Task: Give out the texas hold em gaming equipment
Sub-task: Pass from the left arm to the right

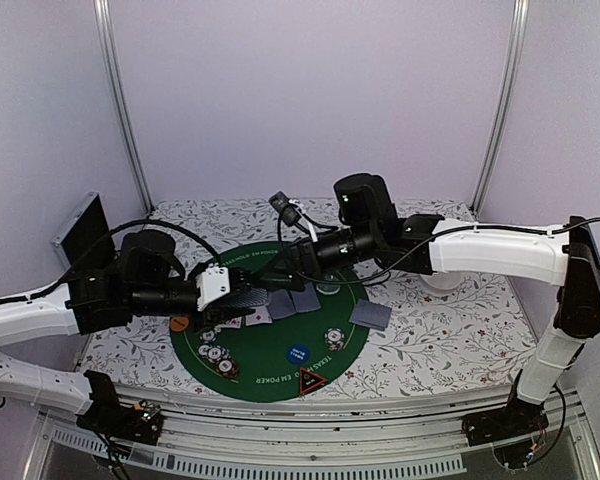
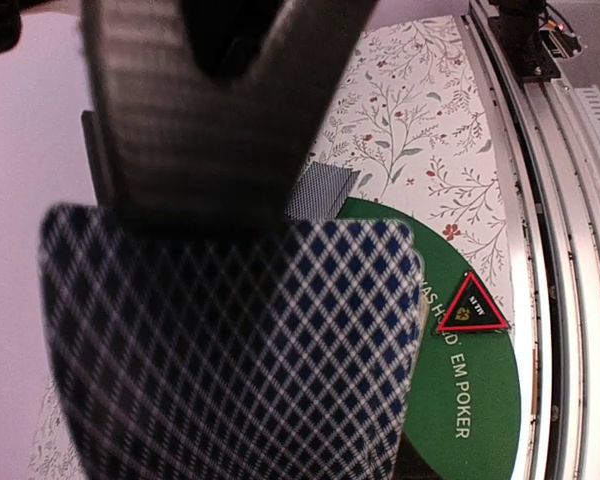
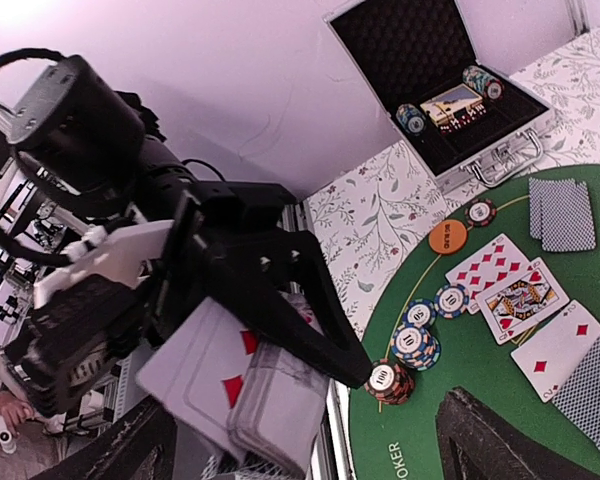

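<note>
My left gripper is shut on a deck of playing cards. Its blue-diamond back fills the left wrist view. My right gripper stands open at the deck, its fingertips wide apart and closing on it. On the round green mat lie face-up cards, face-down cards, striped chip stacks, an orange button, a blue button and a red-black triangle marker.
An open metal case holding more chips and cards sits off the mat at the far left. A stack of face-down cards lies at the mat's right edge. The floral tablecloth surrounds the mat.
</note>
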Controlling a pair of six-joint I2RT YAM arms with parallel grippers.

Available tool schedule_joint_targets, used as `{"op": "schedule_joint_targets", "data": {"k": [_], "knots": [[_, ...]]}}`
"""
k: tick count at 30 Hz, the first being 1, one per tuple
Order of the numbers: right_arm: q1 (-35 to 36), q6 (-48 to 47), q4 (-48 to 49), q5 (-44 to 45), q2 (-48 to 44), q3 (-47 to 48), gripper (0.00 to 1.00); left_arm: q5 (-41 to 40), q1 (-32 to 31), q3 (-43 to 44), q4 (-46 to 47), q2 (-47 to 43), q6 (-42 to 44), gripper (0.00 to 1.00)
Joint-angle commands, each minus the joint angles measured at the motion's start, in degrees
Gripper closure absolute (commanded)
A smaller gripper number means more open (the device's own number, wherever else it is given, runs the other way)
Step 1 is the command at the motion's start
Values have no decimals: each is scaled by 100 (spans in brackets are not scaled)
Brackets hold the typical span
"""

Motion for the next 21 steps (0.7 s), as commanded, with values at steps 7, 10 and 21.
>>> {"op": "schedule_joint_targets", "data": {"k": [7,10,21], "knots": [[149,104,-81,11,754,679,55,-103,-97,157,30,4,93,66],[157,191,-151,-123,898,745,75,-176,-102,161,25,-4,100,66],[-492,577,-538,59,-47,-254,98,-1163,-98,56,250,-43,-108,2]]}}
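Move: The left gripper still holds the card deck, whose middle is about 3 cm to its right, 1 cm ahead and 1 cm down; the open right gripper waits some 9 cm to its right, 3 cm ahead and 3 cm higher. From the right gripper the deck is roughly 6 cm left, 2 cm back and 4 cm down. The blue button lies about 5 cm right of the right gripper, 1 cm back and 20 cm below. Slide the open right gripper about 3 cm left and 2 cm down onto the deck, closing as it goes, so its fingers pinch the cards across their faces. Hold the left gripper nearly still until that grip is shut, then spread its fingers wide to release the deck's edges, while the right eases back rightward about 1 cm and slightly lower with its hold kept. ##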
